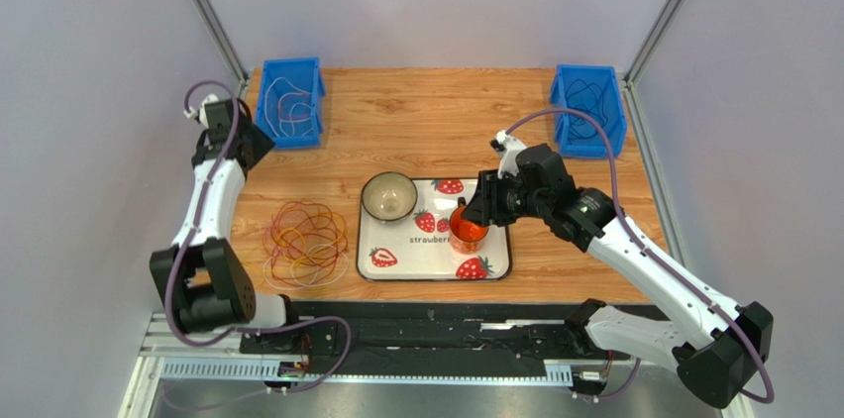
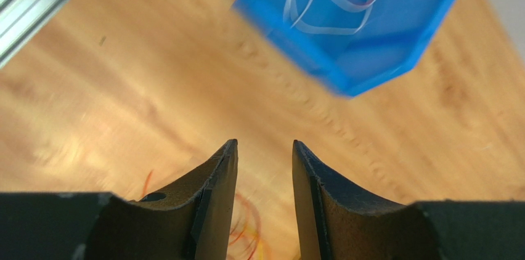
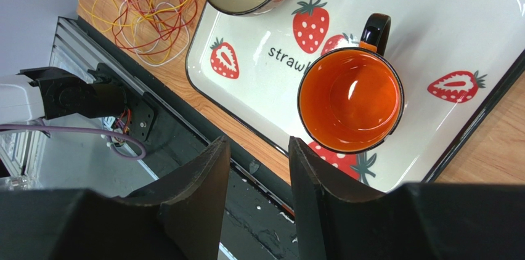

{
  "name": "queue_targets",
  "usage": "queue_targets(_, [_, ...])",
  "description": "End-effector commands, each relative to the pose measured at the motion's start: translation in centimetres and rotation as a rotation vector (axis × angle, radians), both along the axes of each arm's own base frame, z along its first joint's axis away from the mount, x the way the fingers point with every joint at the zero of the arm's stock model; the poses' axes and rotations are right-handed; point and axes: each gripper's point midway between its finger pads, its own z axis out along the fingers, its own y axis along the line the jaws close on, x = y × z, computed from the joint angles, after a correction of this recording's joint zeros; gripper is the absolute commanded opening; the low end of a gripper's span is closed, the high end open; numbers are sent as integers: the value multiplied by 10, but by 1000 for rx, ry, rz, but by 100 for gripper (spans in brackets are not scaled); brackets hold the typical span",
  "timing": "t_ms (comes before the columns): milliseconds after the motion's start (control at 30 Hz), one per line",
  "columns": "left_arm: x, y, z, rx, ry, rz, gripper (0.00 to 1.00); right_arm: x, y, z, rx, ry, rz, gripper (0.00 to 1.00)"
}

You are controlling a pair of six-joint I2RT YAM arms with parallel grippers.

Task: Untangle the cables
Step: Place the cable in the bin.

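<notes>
The tangled cables (image 1: 305, 240) are thin yellow, orange, red-brown and white loops piled on the wooden table left of the tray. They also show in the right wrist view (image 3: 148, 7), and faintly between the fingers in the left wrist view (image 2: 246, 229). My left gripper (image 1: 246, 146) (image 2: 265, 143) is open and empty, held above the table between the pile and the left bin. My right gripper (image 1: 474, 210) (image 3: 259, 140) is open and empty, hovering over the orange mug (image 3: 351, 100) on the tray.
A strawberry tray (image 1: 495, 264) holds a bowl (image 1: 388, 196) and the orange mug (image 1: 468, 228). A blue bin (image 1: 290, 101) with white cable loops stands at the back left, also seen in the left wrist view (image 2: 394, 38). Another blue bin (image 1: 589, 106) with dark cables stands at the back right.
</notes>
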Motion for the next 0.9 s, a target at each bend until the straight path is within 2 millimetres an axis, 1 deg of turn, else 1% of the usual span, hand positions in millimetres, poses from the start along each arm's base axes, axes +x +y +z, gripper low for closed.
queue_targets(0, [-57, 3, -17, 58, 62, 34, 47, -1, 9, 14, 69, -31, 21, 44])
queue_targets(33, [-69, 1, -13, 74, 54, 25, 47, -1, 9, 12, 70, -30, 24, 44])
queue_targets(67, [-83, -1, -27, 66, 91, 41, 47, -2, 10, 12, 72, -27, 27, 44])
queue_targets(100, [-89, -3, -29, 55, 90, 47, 48, -1, 11, 12, 75, -30, 28, 44])
queue_targets(133, [-97, -7, -26, 39, 79, 57, 48, -2, 10, 10, 74, -24, 30, 44])
queue_targets(167, [-106, -8, -34, 25, 95, 72, 48, -3, 12, 10, 76, -22, 36, 44])
queue_targets(200, [-111, -10, -36, 18, 94, 76, 49, -3, 12, 10, 75, -19, 38, 44])
queue_targets(233, [-118, -12, -33, 15, 74, 84, 49, -4, 12, 9, 75, -12, 40, 44])
queue_targets(267, [-125, -14, -41, 12, 83, 83, 50, -5, 11, 8, 74, -10, 39, 44])
queue_targets(300, [-129, -14, -43, 16, 79, 89, 51, -6, 10, 9, 81, -17, 38, 44])
queue_targets(333, [-133, -13, -41, 18, 53, 104, 52, -6, 10, 8, 78, -19, 35, 44])
queue_targets(367, [-140, -12, -52, 22, 69, 121, 57, -7, 9, 5, 75, -15, 32, 44])
queue_targets(433, [-151, -12, -61, 12, 58, 162, 63, -7, 9, 3, 76, -14, 33, 45])
queue_targets(467, [-153, -12, -64, 8, 52, 170, 67, -8, 9, 2, 75, -12, 39, 44])
queue_targets(567, [-154, -13, -70, -20, 15, 201, 73, -8, 9, 0, 70, -10, 41, 44])
queue_targets(733, [-156, -7, -81, -40, 49, 283, 75, -8, 5, -6, 40, -16, 42, 45])
queue_targets(867, [-151, -5, -92, -70, 77, 321, 75, -6, 4, -12, 23, -18, 43, 45])
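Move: The tangled cables lie about 14 cm back from the left gripper, 2 cm to its right and 17 cm below. The left bin, with the cable already in it, sits some 18 cm ahead of this gripper, 7 cm to its left and 15 cm below; the bowl is around 5 cm back, 18 cm right and 15 cm below. From the right gripper the cables lie roughly 31 cm left, 4 cm ahead and 19 cm below. Swing the empty left gripper back from the bin, about 16 cm, quickly at first and then easing off, while sinking some 9 cm towards the tangled cables. On the second half of the way spread the fingers well wider and turn the wrist counter-clockwise about 15 degrees, so that they arrive open over the pile without gripping anything. ##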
